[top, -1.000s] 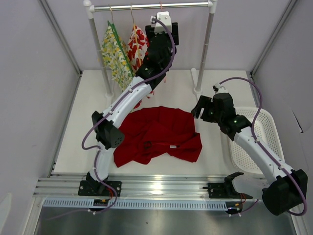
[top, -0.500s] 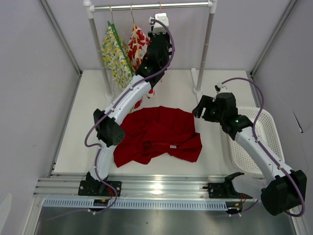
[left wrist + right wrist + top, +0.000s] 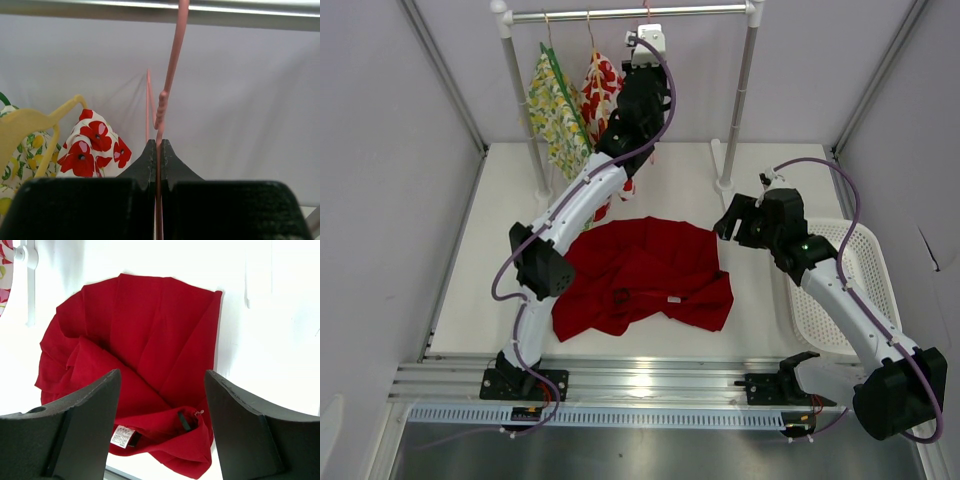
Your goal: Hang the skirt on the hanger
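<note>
The deep-red skirt (image 3: 645, 270) lies crumpled on the white table between the arms, and in the right wrist view the skirt (image 3: 145, 340) shows its waistband and label nearest the camera. The pale pink hanger (image 3: 170, 75) hangs by its hook from the rail, and its hook (image 3: 647, 12) is just visible from above. My left gripper (image 3: 646, 60) is raised to the rail, and the left wrist view shows this gripper (image 3: 158, 145) shut on the hanger's neck. My right gripper (image 3: 730, 225) hovers open above the skirt's right edge, and between its jaws (image 3: 162, 372) there is nothing.
A clothes rail (image 3: 630, 14) on two white posts (image 3: 738, 100) spans the back. A yellow-green floral garment (image 3: 555, 110) and a white garment with red flowers (image 3: 600, 90) hang at its left. A yellow hanger (image 3: 30, 122) carries one. A white basket (image 3: 850, 290) sits at right.
My left gripper's jaws have closed onto the pink hanger's neck, and the wrist shifted slightly at the same height. The right arm has hardly moved.
</note>
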Controlling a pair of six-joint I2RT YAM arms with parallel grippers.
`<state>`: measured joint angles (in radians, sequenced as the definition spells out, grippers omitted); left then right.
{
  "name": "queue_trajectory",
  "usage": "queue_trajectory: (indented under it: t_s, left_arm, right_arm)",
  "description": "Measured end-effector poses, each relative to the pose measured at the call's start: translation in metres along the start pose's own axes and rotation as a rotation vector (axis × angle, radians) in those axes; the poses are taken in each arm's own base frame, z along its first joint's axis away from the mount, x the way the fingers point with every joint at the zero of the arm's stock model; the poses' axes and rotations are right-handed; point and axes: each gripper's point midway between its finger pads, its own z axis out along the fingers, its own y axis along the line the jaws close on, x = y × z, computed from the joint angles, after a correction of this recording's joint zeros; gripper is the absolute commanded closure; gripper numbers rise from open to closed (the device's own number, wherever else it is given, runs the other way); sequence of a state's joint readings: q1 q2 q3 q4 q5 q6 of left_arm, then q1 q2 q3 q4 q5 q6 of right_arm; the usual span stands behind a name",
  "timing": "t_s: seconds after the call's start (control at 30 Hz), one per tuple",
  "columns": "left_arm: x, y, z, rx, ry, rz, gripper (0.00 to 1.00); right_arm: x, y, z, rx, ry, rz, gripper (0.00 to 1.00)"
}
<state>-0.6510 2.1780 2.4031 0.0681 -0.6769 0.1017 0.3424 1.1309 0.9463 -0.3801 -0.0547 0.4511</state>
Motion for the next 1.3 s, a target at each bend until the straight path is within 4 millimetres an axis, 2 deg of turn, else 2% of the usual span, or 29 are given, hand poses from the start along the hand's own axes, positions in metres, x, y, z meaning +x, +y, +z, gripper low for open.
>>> queue_trajectory:
  t_s: [0.17,0.33,0.5,0.67,0.83,0.97,1.17,1.3]
  left_arm:
    - [-0.016,0.001,-0.005,0.03,-0.026,0.005,1.0]
    - [-0.043,0.003,-0.011,0.056,-0.071,-0.009,1.0]
    - [-0.054,0.005,-0.016,0.089,-0.083,-0.013,1.0]
    - [-0.046,0.003,-0.024,0.142,-0.05,0.01,1.0]
    - [-0.025,0.0,-0.04,0.231,0.023,0.046,1.0]
    - [-0.019,0.0,-0.055,0.294,0.058,0.057,1.0]
    - [-0.026,0.002,-0.083,0.394,0.079,0.045,1.0]
    - [-0.039,0.003,-0.106,0.478,0.084,0.02,1.0]
  right_arm:
    - [-0.002,0.001,0.0,-0.009,-0.007,0.001,0.27]
    - [-0.003,0.001,0.0,-0.009,-0.009,0.003,0.28]
    - [-0.003,0.001,0.0,-0.012,-0.008,0.003,0.28]
    - [-0.005,0.001,-0.001,-0.014,-0.014,0.005,0.28]
    - [-0.006,0.001,-0.003,-0.015,-0.02,0.005,0.28]
    - [-0.007,0.0,-0.005,-0.012,-0.023,0.008,0.28]
    - [-0.006,-0.003,-0.007,-0.002,-0.018,0.011,0.28]
    - [-0.004,-0.005,-0.008,0.005,-0.009,0.009,0.3]
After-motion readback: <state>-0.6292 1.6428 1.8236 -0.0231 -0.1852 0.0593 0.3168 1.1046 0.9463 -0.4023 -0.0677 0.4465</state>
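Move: Just ahead of the left hand, which already pinches the pink hanger's neck, the bar it hangs on lies some 3 cm farther out and 6 cm higher. The red skirt, where the hanger is to go, lies about 26 cm back, 2 cm left and 46 cm below. The poppy skirt hangs level in reach, roughly 11 cm left and 23 cm lower. From the right hand, the red skirt is around 20 cm left, 3 cm back and 20 cm below. Keeping its pinch on the pink hanger's neck, the left hand lifts about 5 cm while easing back to raise the hook off the bar, then sinks nearly as much and draws back away from the bar, about 11 cm back overall. As it retreats, the wrist turns clockwise by some 25 to 30 degrees, and near the end the hand rises slightly again. ##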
